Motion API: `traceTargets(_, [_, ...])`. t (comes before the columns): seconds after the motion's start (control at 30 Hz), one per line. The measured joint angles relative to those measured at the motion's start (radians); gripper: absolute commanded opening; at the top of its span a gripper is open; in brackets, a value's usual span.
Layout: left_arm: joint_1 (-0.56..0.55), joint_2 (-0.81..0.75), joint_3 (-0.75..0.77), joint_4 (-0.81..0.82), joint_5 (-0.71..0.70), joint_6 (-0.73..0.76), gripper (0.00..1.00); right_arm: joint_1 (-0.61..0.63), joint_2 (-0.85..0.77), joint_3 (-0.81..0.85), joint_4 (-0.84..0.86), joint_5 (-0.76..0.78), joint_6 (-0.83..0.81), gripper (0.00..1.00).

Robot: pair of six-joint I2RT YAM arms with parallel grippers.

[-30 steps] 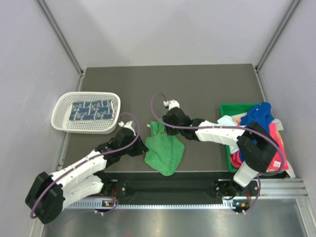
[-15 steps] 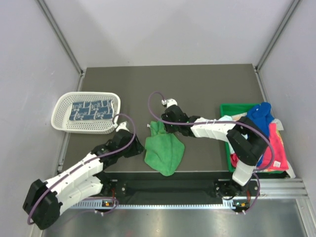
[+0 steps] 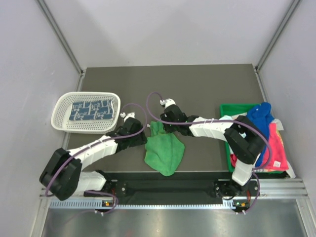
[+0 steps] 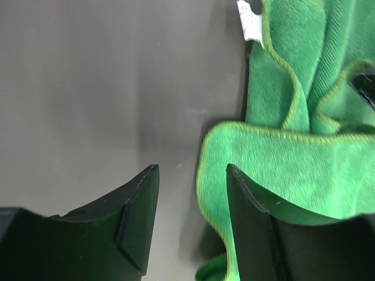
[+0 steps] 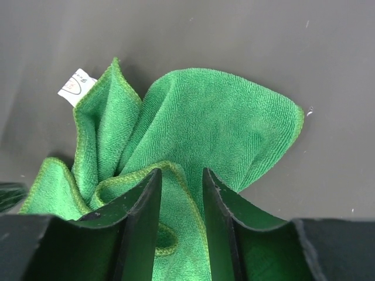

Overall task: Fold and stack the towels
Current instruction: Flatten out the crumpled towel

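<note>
A crumpled green towel (image 3: pixel 165 150) lies on the dark table (image 3: pixel 207 84) near its front edge. My left gripper (image 3: pixel 143 139) is at the towel's left side and stands open (image 4: pixel 192 170). The towel's hem (image 4: pixel 205 175) runs between its fingers, unclamped. My right gripper (image 3: pixel 163 127) is over the towel's far end, open (image 5: pixel 181 171), astride a raised fold of the green towel (image 5: pixel 217 123). A folded blue-and-white towel (image 3: pixel 91 110) lies in the white basket. Royal blue (image 3: pixel 259 116), pink (image 3: pixel 275 148) and pale mint (image 3: pixel 226 121) towels are heaped in the green bin.
The white mesh basket (image 3: pixel 59 116) stands at the table's left edge. The green plastic bin (image 3: pixel 228 157) sits at the right edge, overflowing. A white label (image 5: pixel 76 86) sticks out of the green towel's corner.
My left gripper has opened, drawn back to the left, then come in again at the towel's left hem. The right gripper has shifted a little left over the towel's far end.
</note>
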Motion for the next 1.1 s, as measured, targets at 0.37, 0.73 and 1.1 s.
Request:
traceTargets(0.37, [0.029, 0.171, 0.036, 0.180, 0.118, 0.030, 0.55, 0.000, 0.000, 0.001, 0.008, -0.013, 0.000, 0.13])
traceTargets(0.73, [0.038, 0.212, 0.044, 0.203, 0.178, 0.031, 0.12, -0.030, -0.020, -0.006, 0.005, -0.018, 0.003, 0.04])
traceTargets(1.1, [0.080, 0.153, 0.044, 0.111, 0.172, 0.056, 0.00, -0.105, -0.185, -0.065, -0.045, 0.045, 0.034, 0.04])
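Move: For the left hand, the green towel's near-left corner lies about 4 cm to the right, 2 cm ahead and 2 cm below; the white tag is some 8 cm ahead and 5 cm right. The right hand's open fingers already straddle the towel's right flap corner, right at the hand point; from this hand the tag lies roughly 7 cm left and 2 cm ahead, the near-left corner about 8 cm left and 4 cm back. Left reaches right some 4 cm, pinching one towel corner; right pinches another, pulling 5 cm right and up. ##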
